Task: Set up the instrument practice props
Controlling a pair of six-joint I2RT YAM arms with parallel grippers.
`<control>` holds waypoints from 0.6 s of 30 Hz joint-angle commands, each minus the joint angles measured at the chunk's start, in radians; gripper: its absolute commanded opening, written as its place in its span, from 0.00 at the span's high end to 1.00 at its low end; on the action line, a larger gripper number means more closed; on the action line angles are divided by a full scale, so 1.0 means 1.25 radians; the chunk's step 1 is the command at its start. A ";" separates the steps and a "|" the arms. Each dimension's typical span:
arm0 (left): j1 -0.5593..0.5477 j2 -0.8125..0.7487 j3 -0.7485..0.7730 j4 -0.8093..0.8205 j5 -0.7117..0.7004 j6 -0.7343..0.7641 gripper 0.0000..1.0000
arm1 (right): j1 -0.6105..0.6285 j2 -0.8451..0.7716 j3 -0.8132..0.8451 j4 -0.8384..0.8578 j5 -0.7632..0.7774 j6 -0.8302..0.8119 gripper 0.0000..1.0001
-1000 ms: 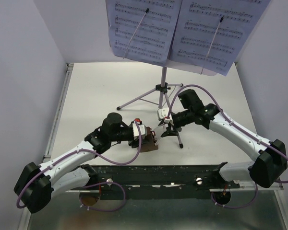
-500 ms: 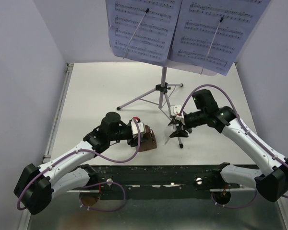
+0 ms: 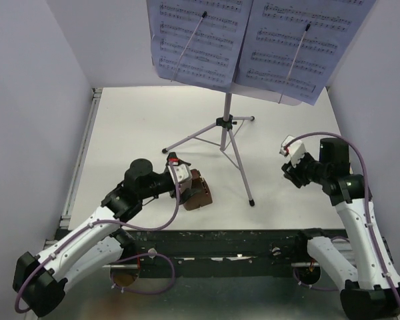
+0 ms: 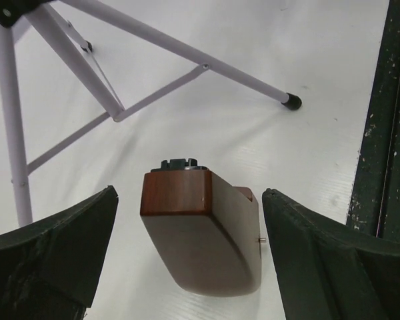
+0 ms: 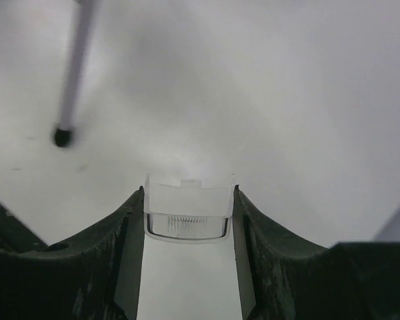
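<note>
The pale lilac music stand point(image 3: 288, 100) rises at the back on its thin tripod point(image 3: 227, 133), carrying two lavender sheet-music pages point(image 3: 200, 40). The brown metronome point(image 3: 200, 192) rests on the white table in front of the tripod. My left gripper point(image 3: 190, 187) is open around it. In the left wrist view the metronome point(image 4: 200, 233) lies between the fingers point(image 4: 67, 247) with a gap on each side. My right gripper point(image 3: 290, 172) hovers at the right, away from the tripod. It is shut on a small white translucent block point(image 5: 189, 207).
Tripod legs spread across the table; one rubber foot point(image 4: 291, 101) sits just beyond the metronome and shows again as the foot point(image 5: 63, 137) left of the right fingers. A dark metal rail point(image 3: 220, 240) runs along the near edge. Lilac walls point(image 3: 27, 100) close both sides.
My left gripper opened off the metronome but is still around it. The right arm swung right, away from the tripod leg, still holding the white block.
</note>
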 commanded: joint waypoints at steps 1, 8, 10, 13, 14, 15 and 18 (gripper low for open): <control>0.006 -0.091 0.032 -0.031 -0.029 -0.026 0.01 | -0.112 0.041 -0.077 0.191 0.320 0.021 1.00; 0.006 -0.261 0.059 -0.222 -0.121 -0.050 0.01 | -0.203 0.373 0.134 0.138 0.353 -0.009 0.96; 0.006 -0.329 0.042 -0.250 -0.141 -0.064 0.01 | -0.205 0.478 0.229 0.072 0.377 -0.012 0.93; 0.007 -0.413 -0.001 -0.255 -0.151 -0.102 0.01 | -0.205 0.626 0.379 -0.043 0.333 0.000 0.89; 0.009 -0.437 -0.010 -0.255 -0.152 -0.112 0.01 | -0.205 0.674 0.420 -0.072 0.320 0.006 0.87; 0.007 -0.453 -0.013 -0.257 -0.155 -0.118 0.01 | -0.207 0.713 0.470 -0.101 0.312 0.013 0.85; 0.007 -0.474 -0.008 -0.269 -0.170 -0.124 0.01 | -0.207 0.812 0.553 -0.143 0.286 0.046 0.81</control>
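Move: The metronome, with the left fingers already open beside its upper part, stands about 4 cm right and 2 cm back of the left hand, its middle some 8 cm lower. From that hand, the stand's left foot is 18 cm ahead and 9 cm left. The right hand holds the clear cover; its goal is bare table roughly 20 cm ahead, 15 cm right. From the right hand, the stand's near foot lies 7 cm left, 3 cm back, and the metronome 25 cm left, 3 cm back. Sweep the right gripper, keeping its grip on the clear cover, away from the metronome to the right, then mostly forward over the bare right side, some 17 cm out in all and 5 cm lower, swinging its fingers clockwise. Meanwhile lift the wide-open left gripper about 8 cm off beside the metronome, then draw it left and back, fingers tilting up. ##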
